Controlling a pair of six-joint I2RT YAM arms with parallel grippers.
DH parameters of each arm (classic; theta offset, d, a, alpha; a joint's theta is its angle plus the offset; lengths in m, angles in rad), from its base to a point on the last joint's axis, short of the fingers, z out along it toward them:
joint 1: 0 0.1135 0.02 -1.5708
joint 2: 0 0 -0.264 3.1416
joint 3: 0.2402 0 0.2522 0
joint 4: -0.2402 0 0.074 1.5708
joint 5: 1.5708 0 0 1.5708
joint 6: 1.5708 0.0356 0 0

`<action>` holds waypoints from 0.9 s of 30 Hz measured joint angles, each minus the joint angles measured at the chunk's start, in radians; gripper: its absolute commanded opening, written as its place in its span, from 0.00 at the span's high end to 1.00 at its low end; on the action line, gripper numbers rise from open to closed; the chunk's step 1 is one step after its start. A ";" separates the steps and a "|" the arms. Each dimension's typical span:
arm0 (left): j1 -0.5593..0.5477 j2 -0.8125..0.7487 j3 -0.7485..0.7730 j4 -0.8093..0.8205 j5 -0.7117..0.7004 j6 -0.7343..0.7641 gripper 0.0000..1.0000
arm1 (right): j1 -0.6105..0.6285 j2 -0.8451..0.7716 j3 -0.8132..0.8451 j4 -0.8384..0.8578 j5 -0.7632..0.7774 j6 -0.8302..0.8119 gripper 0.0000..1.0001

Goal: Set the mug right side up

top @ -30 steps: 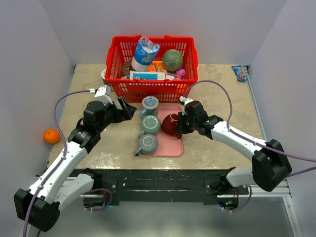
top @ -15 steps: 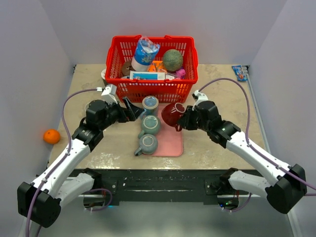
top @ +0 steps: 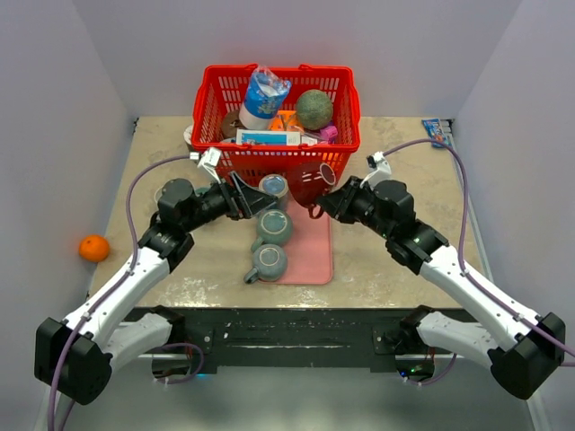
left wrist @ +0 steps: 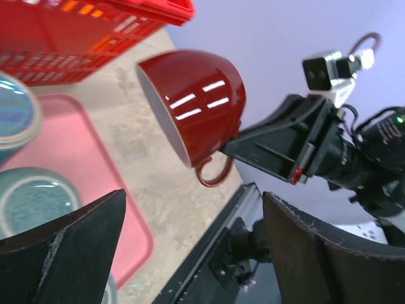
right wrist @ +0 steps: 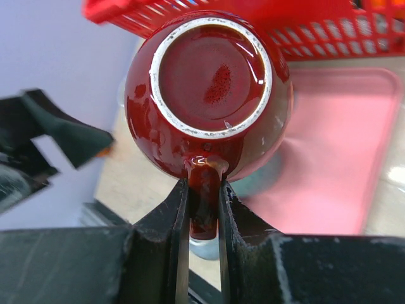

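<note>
The dark red mug (top: pixel 310 182) hangs in the air above the back of the pink tray (top: pixel 314 260), tipped on its side. My right gripper (top: pixel 325 205) is shut on its handle (right wrist: pixel 204 196). In the right wrist view the mug's (right wrist: pixel 209 95) base faces the camera. My left gripper (top: pixel 260 199) is open just left of the mug, empty. In the left wrist view the mug (left wrist: pixel 193 104) floats beyond my open left gripper (left wrist: pixel 193 212), its mouth turned down and to the left.
A red basket (top: pixel 278 160) full of groceries stands right behind the mug. Three teal mugs (top: pixel 272 227) line the tray's left edge. An orange (top: pixel 93 248) lies off the table's left side and a blue packet (top: pixel 437 132) at the back right.
My right gripper has lifted the red mug off the tray and carried it back toward the basket, turning it. My left arm has reached right toward the mug.
</note>
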 measured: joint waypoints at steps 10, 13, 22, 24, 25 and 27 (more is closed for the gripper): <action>-0.021 0.026 -0.002 0.201 0.139 -0.132 0.06 | 0.001 0.064 0.075 0.211 -0.085 0.133 1.00; -0.032 0.045 -0.004 0.280 0.155 -0.198 0.05 | 0.002 0.068 0.075 0.263 -0.095 0.163 1.00; -0.083 0.133 -0.006 0.463 0.175 -0.389 0.04 | 0.031 0.112 0.075 0.409 -0.120 0.239 1.00; -0.093 0.141 -0.007 0.488 0.167 -0.415 0.06 | 0.038 0.112 0.075 0.423 -0.125 0.248 1.00; -0.096 0.143 -0.010 0.502 0.161 -0.425 0.09 | 0.040 0.112 0.075 0.431 -0.129 0.252 1.00; -0.103 0.148 -0.013 0.522 0.147 -0.446 0.16 | 0.047 0.114 0.075 0.451 -0.136 0.265 1.00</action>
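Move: The red mug, already held by its handle in the right gripper, has its middle about 5 cm above, 3 cm ahead and 2 cm left of that hand. The open left gripper waits roughly 14 cm to the right hand's left, level fore and aft and 1 cm higher; from it the red mug is some 12 cm right, 3 cm ahead, 4 cm up. On the table, 17 cm below the right hand and 14 cm left, sit the gray-green mug 3 cm ahead and the blue mug 12 cm ahead. The red mug is lifted about 11 cm and carried 6 cm left by the right hand, which keeps its handle pinched and rolls its left side up by some 25 degrees. The left hand rises too, shifting right and a little back to come in under the mug's mouth side; its fingers stay wide open, swinging to point more to the right and tipping upward. No left-finger contact can be seen. ##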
